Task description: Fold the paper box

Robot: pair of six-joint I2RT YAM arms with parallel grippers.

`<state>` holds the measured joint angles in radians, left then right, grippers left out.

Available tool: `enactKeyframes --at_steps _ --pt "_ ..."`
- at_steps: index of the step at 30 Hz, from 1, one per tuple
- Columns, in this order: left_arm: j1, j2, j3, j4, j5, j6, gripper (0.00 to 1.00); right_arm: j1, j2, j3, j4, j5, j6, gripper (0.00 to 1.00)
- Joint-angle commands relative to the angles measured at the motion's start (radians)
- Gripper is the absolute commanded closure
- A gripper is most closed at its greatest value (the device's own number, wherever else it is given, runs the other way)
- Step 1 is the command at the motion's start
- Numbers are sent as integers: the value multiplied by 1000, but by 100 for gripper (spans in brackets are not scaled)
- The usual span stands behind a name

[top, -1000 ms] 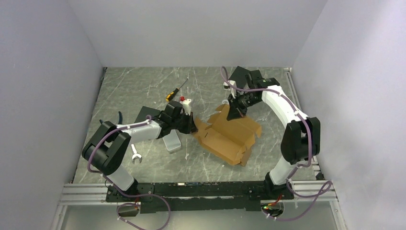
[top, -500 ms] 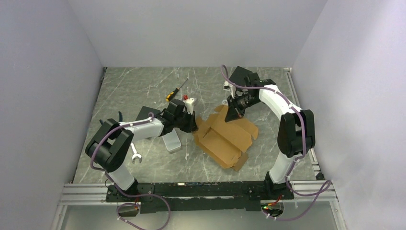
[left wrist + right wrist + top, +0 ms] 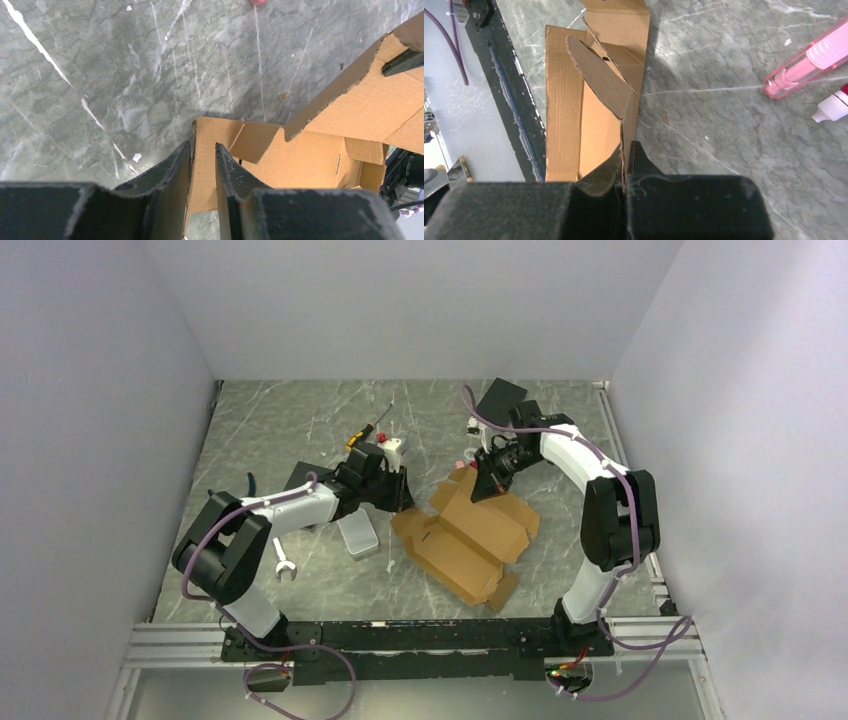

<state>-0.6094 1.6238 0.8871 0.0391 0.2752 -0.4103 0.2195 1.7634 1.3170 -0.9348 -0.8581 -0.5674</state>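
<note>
The paper box (image 3: 465, 535) is a tan creased cardboard sheet, partly folded, lying mid-table with its walls half raised. My left gripper (image 3: 403, 502) is at the sheet's left end. In the left wrist view its jaws (image 3: 202, 145) stand slightly open, with a flap of the paper box (image 3: 320, 150) in the gap and not pinched. My right gripper (image 3: 480, 487) is at the far end of the sheet. In the right wrist view it (image 3: 625, 150) is shut on the thin edge of an upright flap of the paper box (image 3: 594, 115).
A small grey tin (image 3: 358, 536) and a wrench (image 3: 283, 567) lie left of the box, near the left arm. A yellow-handled screwdriver (image 3: 366, 430) lies further back. Black slabs sit at back right (image 3: 500, 395) and under the left arm (image 3: 300, 478). A pink pen (image 3: 809, 57) lies behind the box.
My left jaws have opened from a shut grip on the box's left flap. The box has slid nearer and left. My right gripper kept its hold.
</note>
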Motion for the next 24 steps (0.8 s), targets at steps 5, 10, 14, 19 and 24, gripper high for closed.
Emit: enactKeyframes --at_steps 5,10,14,19,24 --pt "14 -99 54 -139 -47 -27 53 0 -80 -22 96 76 5 100" --pt "36 -190 32 -219 -59 -35 43 8 -103 -39 120 91 14 100" --pt "45 -274 -51 -258 -38 -113 43 31 -123 -61 146 112 24 100" --pt "46 -399 -163 -314 -37 -248 47 51 -129 -70 162 133 28 100" --pt "46 -546 -255 -329 -23 -306 47 55 -152 -72 188 178 41 100"
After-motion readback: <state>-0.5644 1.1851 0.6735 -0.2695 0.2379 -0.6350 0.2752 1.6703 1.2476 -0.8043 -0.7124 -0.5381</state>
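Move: The left fingers, already parted, straddle the edge of the box's left end flap. The box's near left corner lies about 8 cm back, 1 cm to the left and 4 cm below, and the grey tin about 6 cm back, 10 cm left and 5 cm below. The right hand holds the upper panel; from it the box's middle is some 10 cm back, 2 cm left and 6 cm down, the pink highlighter about 8 cm ahead, 3 cm left and 9 cm down. The left hand opens its fingers further, from about a third to half, and first rises some 4 cm clear of the end flap, then swings back and left past the box's left end towards the grey tin, about 10 cm in all, sinking again by 2 cm at the end while turning some 15 degrees, mostly counter-clockwise and tipping downward. The right hand keeps its shut grip on the upper panel and stays within about a centimetre of its place, tilting its wrist by roughly 10 degrees. ##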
